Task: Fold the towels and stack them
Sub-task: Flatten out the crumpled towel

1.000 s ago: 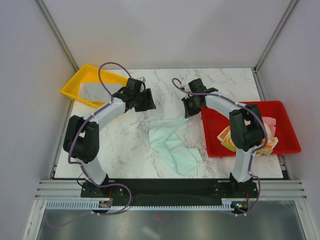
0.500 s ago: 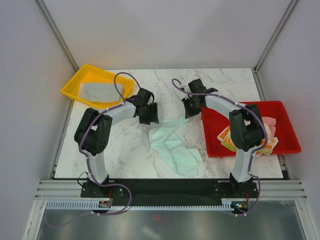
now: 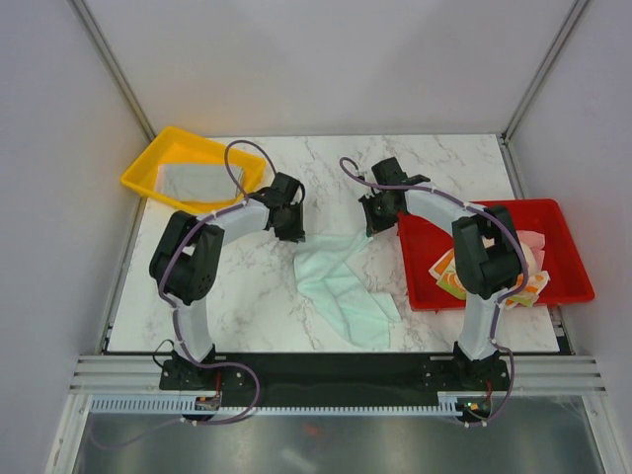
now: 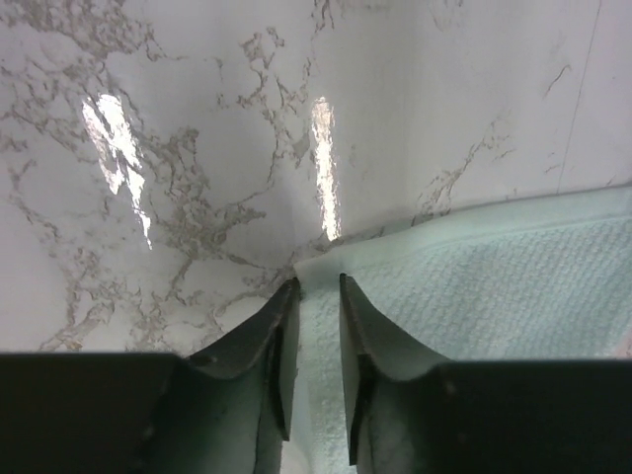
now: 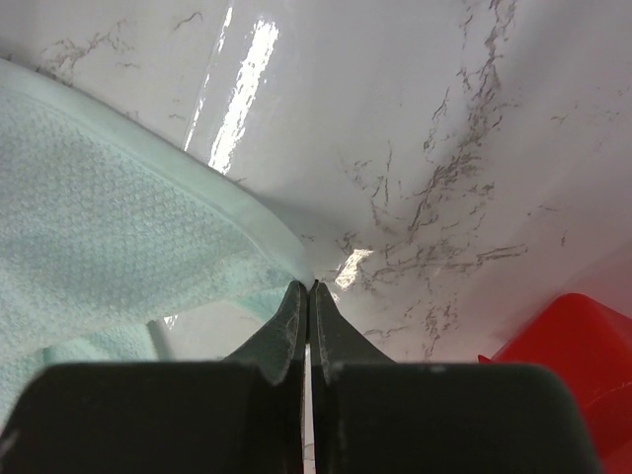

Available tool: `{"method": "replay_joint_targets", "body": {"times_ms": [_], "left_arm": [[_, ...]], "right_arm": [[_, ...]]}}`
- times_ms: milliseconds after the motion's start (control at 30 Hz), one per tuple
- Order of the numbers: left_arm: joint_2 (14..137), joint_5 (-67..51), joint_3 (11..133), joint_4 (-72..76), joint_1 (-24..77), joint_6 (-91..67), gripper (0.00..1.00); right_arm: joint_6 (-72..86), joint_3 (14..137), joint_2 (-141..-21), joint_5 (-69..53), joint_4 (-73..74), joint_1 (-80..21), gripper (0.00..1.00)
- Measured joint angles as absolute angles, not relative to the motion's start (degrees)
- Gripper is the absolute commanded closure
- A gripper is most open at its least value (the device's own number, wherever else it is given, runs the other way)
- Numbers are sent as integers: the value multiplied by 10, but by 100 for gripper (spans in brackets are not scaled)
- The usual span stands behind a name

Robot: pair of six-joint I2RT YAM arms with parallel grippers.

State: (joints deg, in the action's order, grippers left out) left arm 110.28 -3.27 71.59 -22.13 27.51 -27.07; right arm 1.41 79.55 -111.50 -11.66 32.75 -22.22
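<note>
A mint green towel (image 3: 341,286) lies crumpled at the table's middle. My left gripper (image 3: 293,229) is low over its upper left corner. In the left wrist view the fingers (image 4: 318,281) stand a little apart, astride that corner of the towel (image 4: 494,286), so the gripper is open. My right gripper (image 3: 373,225) is at the upper right corner. Seen from the right wrist, it (image 5: 308,286) is shut on the towel's edge (image 5: 99,227), which is lifted off the marble. A grey towel (image 3: 193,183) lies folded in the yellow tray. Cream-and-orange (image 3: 446,272) and pink (image 3: 533,242) towels lie in the red tray.
The yellow tray (image 3: 138,178) sits at the table's back left corner. The red tray (image 3: 420,259) is at the right edge, close beside my right gripper. Grey walls enclose the marble table (image 3: 247,286) on three sides.
My left arm came down to the mint towel's upper left corner, and its jaws narrowed around it. The right arm and the towel stayed put.
</note>
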Motion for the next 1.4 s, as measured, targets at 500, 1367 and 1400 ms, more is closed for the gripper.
{"method": "replay_joint_targets", "body": {"times_ms": [500, 1367, 1400], "left_arm": [[1107, -70, 721, -211, 274, -272, 98], [819, -98, 638, -230, 274, -243, 98], [804, -102, 638, -231, 274, -243, 98]], "right_arm": [[18, 773, -1107, -122, 314, -223, 100], [96, 698, -894, -122, 265, -246, 100], [97, 698, -873, -124, 265, -250, 100]]}}
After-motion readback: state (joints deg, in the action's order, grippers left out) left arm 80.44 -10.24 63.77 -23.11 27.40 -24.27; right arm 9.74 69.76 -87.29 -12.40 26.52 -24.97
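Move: Between the left hand's still-open fingertips, and about a centimetre below the hand point, lies the towel's far left corner. The rumpled body runs some 13 cm back and 8 cm right of this hand, while the yellow box's middle sits about 19 cm ahead and 22 cm left. The right hand already pinches the far right corner; from it, the far left corner lies about 14 cm left and level, the red box's middle some 25 cm right and 5 cm back. Closing on the far left corner, the left fingers pinch it with a small shift of about 1 cm to the right, then carry it up some 15 cm and about 4 cm back. The right hand keeps its grip, eases back about 2 cm, then follows upward, late and fast, by some 12 cm, edging left. Both wrists tilt their fingertips outward, away from the base, by roughly 20 degrees. ##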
